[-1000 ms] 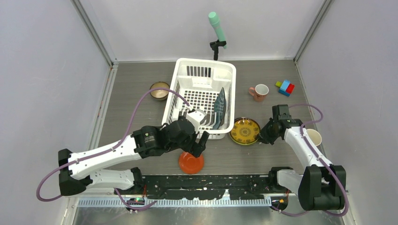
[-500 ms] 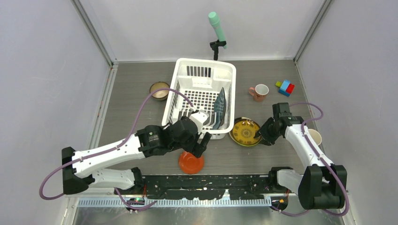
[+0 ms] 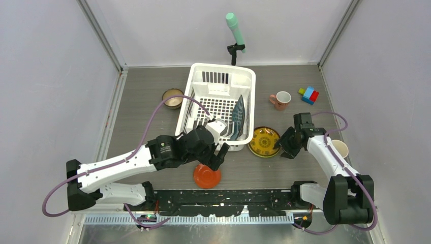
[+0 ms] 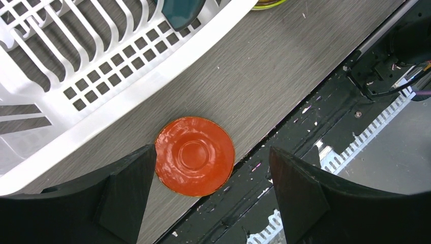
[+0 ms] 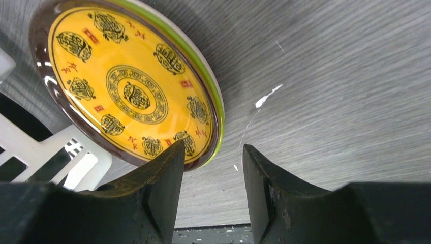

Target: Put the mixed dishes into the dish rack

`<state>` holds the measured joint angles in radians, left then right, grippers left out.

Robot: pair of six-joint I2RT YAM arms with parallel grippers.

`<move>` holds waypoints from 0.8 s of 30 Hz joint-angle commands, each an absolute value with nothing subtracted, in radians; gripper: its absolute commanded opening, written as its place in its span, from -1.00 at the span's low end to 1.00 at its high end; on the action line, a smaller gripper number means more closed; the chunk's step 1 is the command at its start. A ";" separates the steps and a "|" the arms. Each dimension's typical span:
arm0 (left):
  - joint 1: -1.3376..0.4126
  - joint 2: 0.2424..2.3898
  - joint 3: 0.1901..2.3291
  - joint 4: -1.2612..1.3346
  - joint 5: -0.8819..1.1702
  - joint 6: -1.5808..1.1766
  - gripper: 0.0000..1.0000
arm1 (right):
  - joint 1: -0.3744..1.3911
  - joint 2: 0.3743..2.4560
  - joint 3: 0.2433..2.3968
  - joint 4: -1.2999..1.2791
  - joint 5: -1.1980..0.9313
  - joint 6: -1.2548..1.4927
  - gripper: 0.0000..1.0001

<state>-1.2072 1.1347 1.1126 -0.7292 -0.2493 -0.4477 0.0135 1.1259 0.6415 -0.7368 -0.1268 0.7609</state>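
Observation:
The white dish rack (image 3: 202, 113) holds a dark teal plate (image 3: 238, 117) standing on edge. The red-orange dish (image 3: 207, 176) lies on the table in front of it and also shows in the left wrist view (image 4: 194, 155). My left gripper (image 3: 216, 156) hovers over that dish, open and empty (image 4: 213, 175). The yellow patterned plate (image 3: 265, 142) lies by the rack's right front corner. My right gripper (image 3: 282, 148) is open at the plate's near right rim (image 5: 209, 160), not holding the plate (image 5: 129, 86). The cream plate is out of view.
A small brown bowl (image 3: 173, 97) sits left of the rack. A pink mug (image 3: 281, 99) and toy blocks (image 3: 309, 94) lie at the back right. A second mug (image 3: 340, 149) sits by the right arm. A mint-green cylinder (image 3: 235, 29) stands behind the rack.
My right gripper has stayed at the yellow plate's rim. My left gripper has shifted slightly over the red-orange dish. The yellow plate has shifted slightly; the other dishes have not moved.

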 commanded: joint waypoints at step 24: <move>-1.212 1.110 1.132 -0.708 -0.248 -0.436 0.69 | 0.014 1.067 0.629 -0.775 -0.077 0.798 -0.81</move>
<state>-1.2072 1.1347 1.1126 -0.7296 -0.2493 -0.4377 0.0113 1.1175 0.5972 -0.6720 -0.1238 0.7921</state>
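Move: The yellow plate, stacked on a paler one, has its middle about 6 cm to the right hand's left, 2 cm ahead and 3 cm below. From that hand, the dish rack's middle is some 25 cm left and 16 cm ahead, and the pink mug about 18 cm straight ahead, both near its height. For the left hand, the yellow plate lies roughly 10 cm ahead, 16 cm right and 18 cm below. The right hand sinks about 2 cm, pinches the yellow plate's near-right rim, then rises about 1 cm. ##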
